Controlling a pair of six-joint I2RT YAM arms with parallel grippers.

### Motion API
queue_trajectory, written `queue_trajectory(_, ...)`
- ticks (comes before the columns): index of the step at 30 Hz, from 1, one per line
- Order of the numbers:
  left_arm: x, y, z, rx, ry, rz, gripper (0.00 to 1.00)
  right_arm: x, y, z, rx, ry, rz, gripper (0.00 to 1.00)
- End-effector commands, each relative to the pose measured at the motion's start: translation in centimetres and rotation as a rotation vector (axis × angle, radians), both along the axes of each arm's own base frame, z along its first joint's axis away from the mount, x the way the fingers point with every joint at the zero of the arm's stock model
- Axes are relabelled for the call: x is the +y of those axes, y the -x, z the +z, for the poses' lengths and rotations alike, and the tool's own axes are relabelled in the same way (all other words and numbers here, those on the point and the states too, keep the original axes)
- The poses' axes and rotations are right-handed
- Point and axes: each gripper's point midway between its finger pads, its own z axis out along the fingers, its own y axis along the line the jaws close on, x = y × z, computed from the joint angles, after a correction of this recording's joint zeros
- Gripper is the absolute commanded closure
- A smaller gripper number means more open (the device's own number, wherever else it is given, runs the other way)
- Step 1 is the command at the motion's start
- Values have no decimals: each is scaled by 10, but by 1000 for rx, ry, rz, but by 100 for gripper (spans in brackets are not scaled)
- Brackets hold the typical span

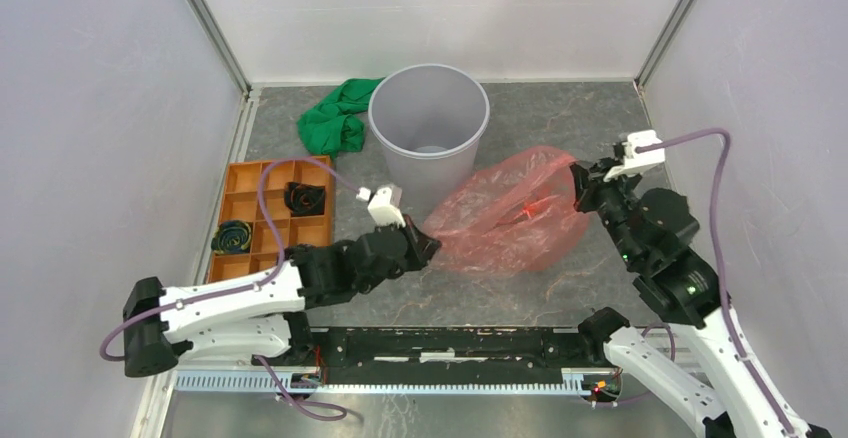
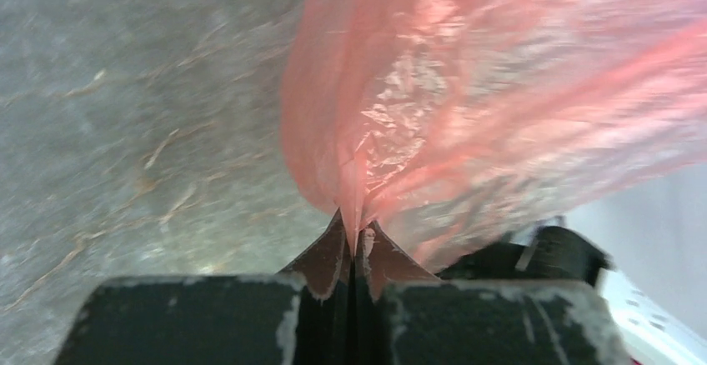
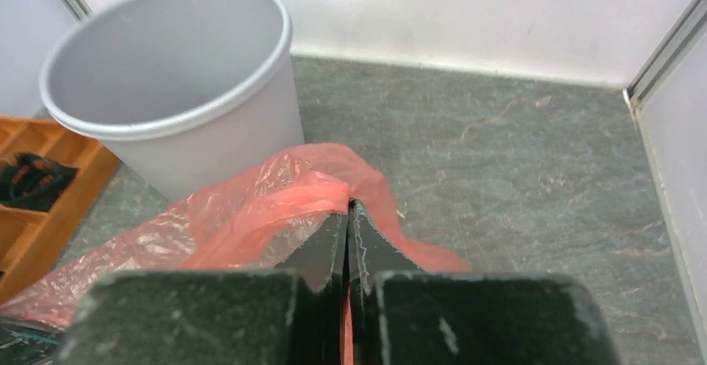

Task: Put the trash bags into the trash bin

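Observation:
The translucent red trash bag [image 1: 515, 213] is stretched between my two grippers, just in front of and right of the light-grey trash bin [image 1: 428, 128]. My left gripper [image 1: 430, 245] is shut on the bag's left edge; in the left wrist view the plastic [image 2: 467, 98] bunches into the pinched jaws of the gripper [image 2: 357, 236]. My right gripper [image 1: 578, 186] is shut on the bag's right edge; in its wrist view a red fold [image 3: 283, 198] runs into the closed gripper [image 3: 348, 211]. The bin [image 3: 179, 90] stands upright and open behind the bag.
A green cloth [image 1: 335, 118] lies against the bin's left side by the back wall. An orange compartment tray [image 1: 243, 180] with dark items sits at the left, also seen as a tray [image 3: 50, 215] in the right wrist view. Walls enclose three sides.

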Motion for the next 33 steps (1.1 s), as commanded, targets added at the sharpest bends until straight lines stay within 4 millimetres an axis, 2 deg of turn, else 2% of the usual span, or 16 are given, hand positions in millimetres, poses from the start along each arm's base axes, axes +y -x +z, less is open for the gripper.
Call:
queue_trajectory(1,-14,2,118,-198,4,-169,98,-13,22,68,-155,-59,4,99)
queue_trajectory(6,-28,5,235,-436,-5,-324,98,-9,43,136,-350,-124,91,99)
queue_trajectory(9,-33,1,300,-591,26,-335,98,-13,47,182,-472,-160,81,99)
queue_trajectory(11,-32,-4,343,-683,37,-315,98,-9,51,216,-543,-195,109,99)
queue_trajectory(13,-23,-9,388,-784,52,-267,98,6,54,243,-613,-236,184,99)
queue_trajectory(15,-10,-23,413,-856,13,-170,98,24,57,264,-676,-279,278,99)
queue_trajectory(17,11,-39,430,-900,-59,-45,98,45,54,277,-695,-318,377,99)
queue_trajectory(20,39,-51,446,-927,-108,103,98,77,38,284,-676,-357,492,99)
queue_trajectory(25,75,-61,456,-984,-162,262,98,123,7,283,-614,-371,631,99)
queue_trajectory(29,84,-73,452,-986,-174,324,98,135,-10,286,-605,-377,645,99)
queue_trajectory(33,86,-93,443,-955,-206,369,98,134,-15,297,-622,-366,624,99)
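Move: Both my hands already pinch the red trash bag. From my left hand the trash bin stands about 20 cm ahead and 3 cm left, its middle some 3 cm lower; the wooden tray is about 6 cm ahead and 37 cm left, and the green cloth about 35 cm ahead and 25 cm left, both some 15 cm below. From my right hand the bin is roughly 12 cm ahead, 22 cm left and 20 cm below. I sweep the bag's rim up fast, my left hand rising about 44 cm as it tips upward over 50 degrees, then going forward and left. My right hand climbs some 27 cm while drawing back slightly, then swings left and forward towards the space above the bin, turning counter-clockwise and sinking a little. Both grippers stay shut on the plastic. ##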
